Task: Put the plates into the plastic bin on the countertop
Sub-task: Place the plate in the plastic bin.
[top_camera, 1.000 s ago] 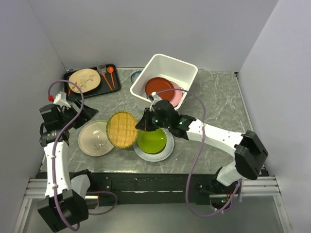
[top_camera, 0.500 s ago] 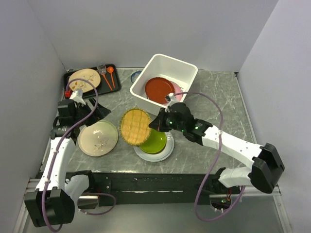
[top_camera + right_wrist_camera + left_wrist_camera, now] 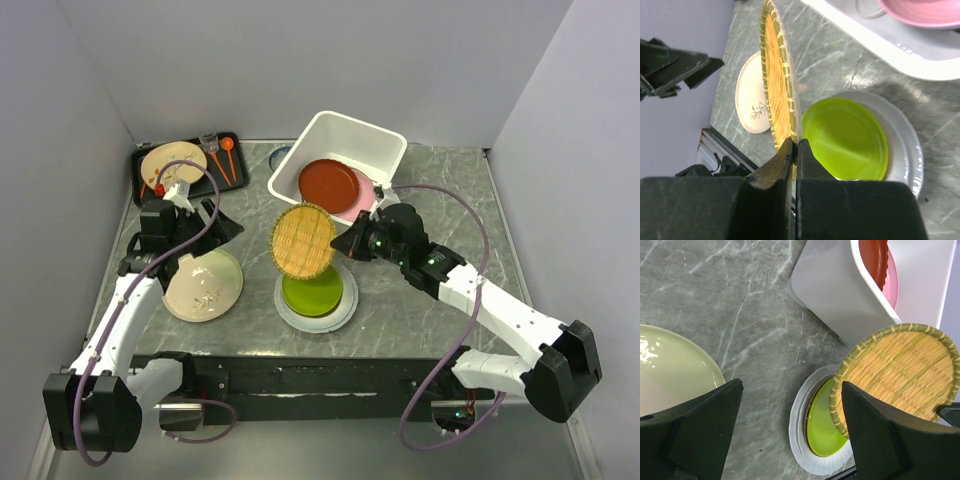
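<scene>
My right gripper (image 3: 343,243) (image 3: 794,146) is shut on the rim of the woven yellow plate (image 3: 304,240) (image 3: 777,90) (image 3: 900,375), which it holds tilted in the air just in front of the white plastic bin (image 3: 330,122) (image 3: 830,295). A red plate (image 3: 328,183) and a pink plate (image 3: 366,196) lie in the bin. Below the woven plate, a lime green plate (image 3: 312,293) (image 3: 845,137) rests on a white plate (image 3: 346,306) (image 3: 797,435). My left gripper (image 3: 212,236) (image 3: 790,440) hangs open and holds nothing, above the countertop (image 3: 450,200) beside a cream plate (image 3: 203,285) (image 3: 675,370).
A flat black tray (image 3: 147,195) at the back left holds a cream twig-pattern plate (image 3: 172,165) and orange utensils (image 3: 226,160). A small dark-blue-rimmed dish (image 3: 280,155) sits behind the bin's left corner. Walls close in the left, back and right sides.
The right gripper has lifted the woven plate off the counter and carried it right toward the bin, keeping its tilt about the same. The left arm has swung right, still open.
</scene>
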Available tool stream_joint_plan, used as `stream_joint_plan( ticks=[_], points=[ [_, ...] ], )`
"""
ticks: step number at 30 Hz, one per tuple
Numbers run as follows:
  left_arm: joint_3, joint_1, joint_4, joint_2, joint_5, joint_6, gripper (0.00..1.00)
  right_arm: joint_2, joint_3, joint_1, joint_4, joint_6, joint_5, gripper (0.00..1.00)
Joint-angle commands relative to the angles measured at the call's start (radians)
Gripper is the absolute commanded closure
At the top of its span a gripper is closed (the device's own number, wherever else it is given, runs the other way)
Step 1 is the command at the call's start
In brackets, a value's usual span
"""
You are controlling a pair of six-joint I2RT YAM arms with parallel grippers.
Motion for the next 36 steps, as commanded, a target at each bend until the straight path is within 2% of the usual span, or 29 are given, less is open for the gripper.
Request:
stream_joint_plan(
  ticks=[1,8,15,23,27,36],
  points=[
    [0.003,-0.006,0.039,-0.006,-0.019,-0.005,0.15,-0.012,0.068,-0.059,0.087,-0.002,-0.075,1.00],
    [0.014,-0.005,0.004,-0.026,-0.047,0.009,0.15,0.048,0.092,-0.157,0.135,0.001,-0.178,1.00],
    [0.015,-0.006,-0.022,-0.039,-0.062,0.018,0.14,0.160,0.202,-0.255,0.179,-0.013,-0.291,1.00],
    [0.005,-0.011,-0.004,-0.034,-0.044,0.014,0.14,0.290,0.279,-0.389,0.308,0.068,-0.440,1.00],
    [-0.003,-0.018,0.007,-0.020,-0.022,0.011,0.15,0.396,0.354,-0.438,0.345,0.104,-0.487,1.00],
    [-0.001,-0.026,0.025,-0.003,0.012,0.011,0.14,0.522,0.459,-0.515,0.340,0.127,-0.515,1.00]
  ],
)
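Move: The woven plate, pinched at its right edge by the right hand, is to go to the plastic bin, whose middle lies about 20 cm straight ahead of that hand and some 14 cm lower. Inside, the red plate is about 16 cm ahead and 2 cm left, the pink plate 14 cm ahead and 5 cm right. The green plate lies about 14 cm back and 6 cm left. From the left hand, the bin is roughly 14 cm ahead and 28 cm right. The woven plate, still pinched at its edge in the shut fingers, is carried over the near rim to above the bin: the right hand sweeps about 18 cm forward, drifting some 6 cm right and rising about 3 cm. On the way the wrist rolls about 15 degrees, the hand's left side going up. ##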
